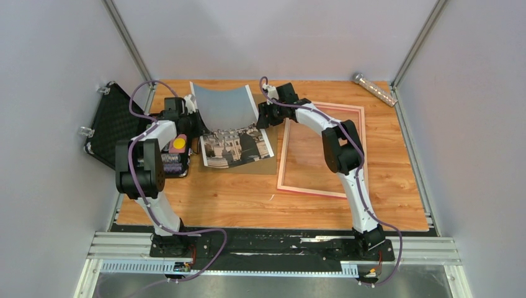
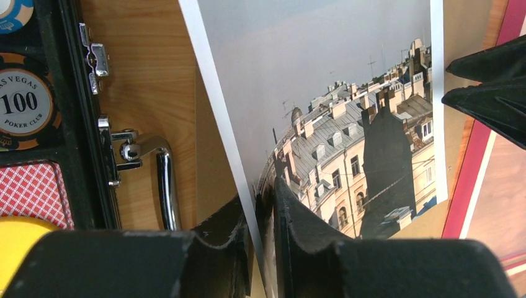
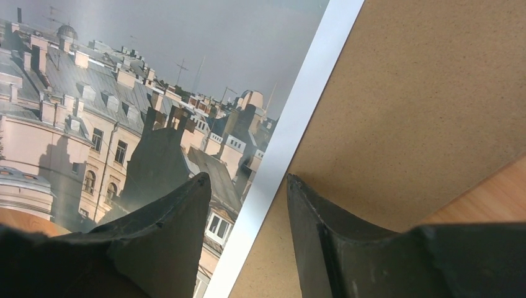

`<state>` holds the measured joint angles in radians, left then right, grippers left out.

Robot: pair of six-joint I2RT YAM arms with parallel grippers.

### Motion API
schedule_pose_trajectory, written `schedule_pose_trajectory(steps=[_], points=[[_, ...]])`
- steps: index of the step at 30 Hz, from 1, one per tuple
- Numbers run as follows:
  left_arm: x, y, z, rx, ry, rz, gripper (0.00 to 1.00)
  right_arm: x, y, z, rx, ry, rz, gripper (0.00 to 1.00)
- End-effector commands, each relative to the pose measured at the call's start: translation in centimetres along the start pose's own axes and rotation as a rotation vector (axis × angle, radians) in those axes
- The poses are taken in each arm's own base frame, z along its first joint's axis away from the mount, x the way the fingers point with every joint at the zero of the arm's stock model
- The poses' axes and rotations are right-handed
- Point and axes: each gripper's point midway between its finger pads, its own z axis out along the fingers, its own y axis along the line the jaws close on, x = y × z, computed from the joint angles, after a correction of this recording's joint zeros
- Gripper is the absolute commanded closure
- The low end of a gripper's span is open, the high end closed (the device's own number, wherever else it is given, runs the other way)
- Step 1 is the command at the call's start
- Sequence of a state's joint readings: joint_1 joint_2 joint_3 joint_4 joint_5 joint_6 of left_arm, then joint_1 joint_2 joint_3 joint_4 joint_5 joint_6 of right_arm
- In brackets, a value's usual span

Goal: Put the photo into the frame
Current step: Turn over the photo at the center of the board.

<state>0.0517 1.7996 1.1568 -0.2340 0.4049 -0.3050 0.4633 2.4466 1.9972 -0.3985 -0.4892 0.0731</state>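
Observation:
The photo (image 1: 232,127), a white-bordered print of sky over rooftops, lies left of centre with its far half curled upward. My left gripper (image 1: 197,124) is at its left edge. In the left wrist view its jaws (image 2: 259,198) are closing on the photo's (image 2: 322,93) white border. My right gripper (image 1: 260,117) is at the right edge. Its fingers (image 3: 247,180) stand open, one over the photo (image 3: 155,62) and one over the brown backing board (image 3: 422,93), with the border running between them. The pink frame (image 1: 322,189) lies flat to the right.
The brown backing board (image 1: 248,166) lies under the photo. An open black poker case (image 1: 115,118) with chips (image 2: 22,102) and a chrome handle (image 2: 164,180) sits at the left table edge. A metal bar (image 1: 374,89) lies in the far right corner.

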Motion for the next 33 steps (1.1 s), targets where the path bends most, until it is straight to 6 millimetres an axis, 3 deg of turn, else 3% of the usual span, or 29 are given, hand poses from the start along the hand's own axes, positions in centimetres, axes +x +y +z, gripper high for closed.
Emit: schedule_pose_trajectory(steps=[1, 11, 17, 27, 33], points=[[-2.4, -0.8, -1.8, 0.005, -0.063, 0.029, 0.78, 1.4, -0.5, 0.2, 0.018, 0.034, 0.014, 0.48], [-2.3, -1.6, -2.1, 0.043, -0.051, 0.050, 1.00, 1.3, -0.7, -0.1, 0.027, 0.032, 0.018, 0.46], [-2.7, -2.3, -3.1, 0.066, -0.077, 0.099, 1.00, 0.1, -0.4, -1.0, 0.047, 0.005, 0.030, 0.39], [-4.7, -4.4, -6.3, 0.098, -0.141, 0.184, 1.00, -5.2, 2.9, -6.4, 0.032, -0.116, 0.032, 0.26], [-6.7, -5.4, -9.9, 0.051, -0.173, 0.248, 1.00, -7.6, 5.6, -9.9, -0.014, -0.178, 0.062, 0.25]])
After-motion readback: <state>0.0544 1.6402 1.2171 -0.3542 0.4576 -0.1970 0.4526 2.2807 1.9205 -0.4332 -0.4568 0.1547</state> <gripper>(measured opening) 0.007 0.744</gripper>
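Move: The photo already has its left edge between the left hand's nearly closed fingers; its middle lies about 9 cm to that hand's right, 3 cm ahead and 3 cm lower. The board under it is centred some 12 cm right and 1 cm back, and the chip case about 16 cm left and 5 cm back. From the right hand, beside the photo's right edge, the photo's middle is about 11 cm left and 1 cm ahead, the frame's middle roughly 24 cm right and 8 cm back. The left fingers pinch shut on the photo's left edge while easing back less than a centimetre, then pull that edge about 7 cm straight up, the wrist tipping slightly upward and turning a little clockwise. As they close, the right fingers wait at the photo's right edge, then open wider and lift off some 6 cm, drifting slightly right and back. ##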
